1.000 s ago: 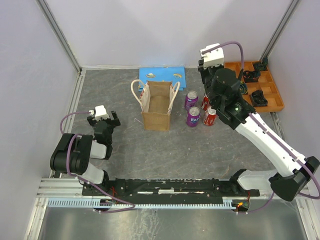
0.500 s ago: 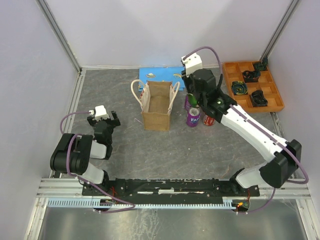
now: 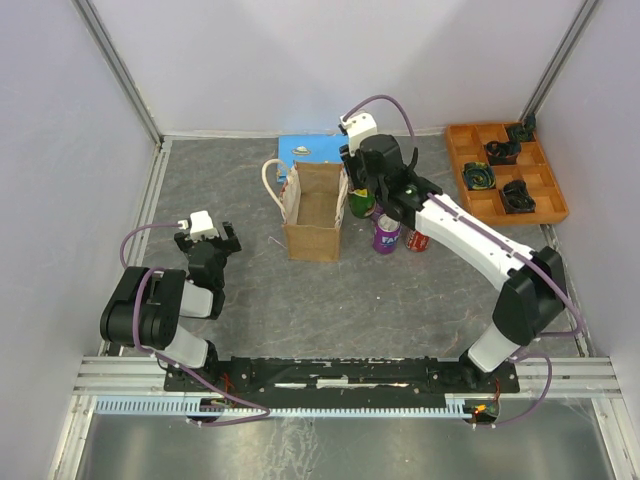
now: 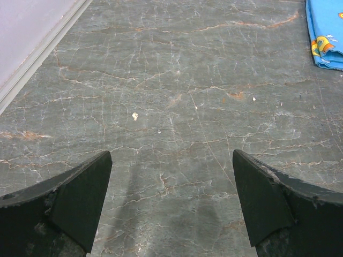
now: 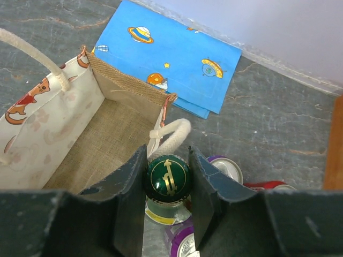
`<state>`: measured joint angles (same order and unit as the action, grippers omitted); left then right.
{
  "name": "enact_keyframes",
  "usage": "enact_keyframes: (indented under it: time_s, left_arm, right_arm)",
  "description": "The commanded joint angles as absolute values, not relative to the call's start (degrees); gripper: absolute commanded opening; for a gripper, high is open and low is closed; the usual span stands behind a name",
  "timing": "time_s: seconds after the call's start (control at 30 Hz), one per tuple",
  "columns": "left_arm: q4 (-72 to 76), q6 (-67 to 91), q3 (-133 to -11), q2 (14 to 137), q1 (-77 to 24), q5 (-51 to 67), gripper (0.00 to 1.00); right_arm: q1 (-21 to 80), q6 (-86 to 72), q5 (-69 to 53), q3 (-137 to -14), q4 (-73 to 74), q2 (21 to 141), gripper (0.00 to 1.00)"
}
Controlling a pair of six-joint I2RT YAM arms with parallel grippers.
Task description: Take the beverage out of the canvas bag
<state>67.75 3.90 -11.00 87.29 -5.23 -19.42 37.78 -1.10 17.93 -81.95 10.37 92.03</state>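
The canvas bag (image 3: 313,212) stands upright and open mid-table; in the right wrist view its tan inside (image 5: 110,142) shows nothing in it. The beverage, a green bottle (image 3: 360,204) with a green cap bearing a gold emblem (image 5: 169,178), hangs just outside the bag's right wall, next to the cream rope handle (image 5: 172,135). My right gripper (image 3: 362,192) (image 5: 168,181) is shut on the bottle's cap. My left gripper (image 3: 206,240) (image 4: 171,195) rests low at the left, open, with only bare tabletop between its fingers.
Purple cans (image 3: 386,233) (image 5: 228,167) and a red can (image 3: 416,240) stand right of the bag, under the bottle. A folded blue cloth (image 3: 322,148) (image 5: 171,59) lies behind the bag. An orange compartment tray (image 3: 505,178) sits at the back right.
My right arm has swung left from above the cans to the bag's right side, with the green bottle in its grip. The left arm has not moved.
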Motion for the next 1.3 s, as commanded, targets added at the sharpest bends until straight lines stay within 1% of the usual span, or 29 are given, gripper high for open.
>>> enact_keyframes:
  time_s: [0.0, 0.37, 0.93, 1.27]
  left_arm:
    - [70.45, 1.81, -12.25, 87.33, -5.33, -20.6, 0.99]
    - [70.64, 1.85, -12.22, 87.4, -5.24, -20.57, 0.99]
    - [70.74, 1.87, -12.22, 87.36, -5.33, -20.57, 0.99]
    - [70.71, 1.91, -12.22, 87.37, -5.3, -20.57, 0.99]
  right_arm:
    - [37.11, -2.55, 16.3, -86.78, 1.33, 92.36, 0.0]
    - [36.0, -5.23, 13.98, -82.19, -0.58, 94.39, 0.0]
    - [35.31, -6.64, 9.35, -66.74, -12.18, 91.88, 0.0]
    - [35.25, -5.69, 9.78, -64.64, -15.99, 90.96, 0.0]
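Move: My right hand already holds the green bottle by its neck. The bare spot for it lies almost straight below, some 27 cm under my fingers. The canvas bag's middle is about 10 cm left and 1 cm back, its right handle leaning towards that spot; the near purple can is about 7 cm right and 3 cm back, the far purple can 6 cm right and 5 cm ahead. From my left hand the spot is roughly 35 cm right and 5 cm ahead. I lower the green bottle about 10 cm, nearly straight down into the gap between the canvas bag's right side and the two purple cans, easing a little forward first and then back again. The descent stops with the base on the table; my right fingers keep their hold on the neck, the hand tipping only slightly. ##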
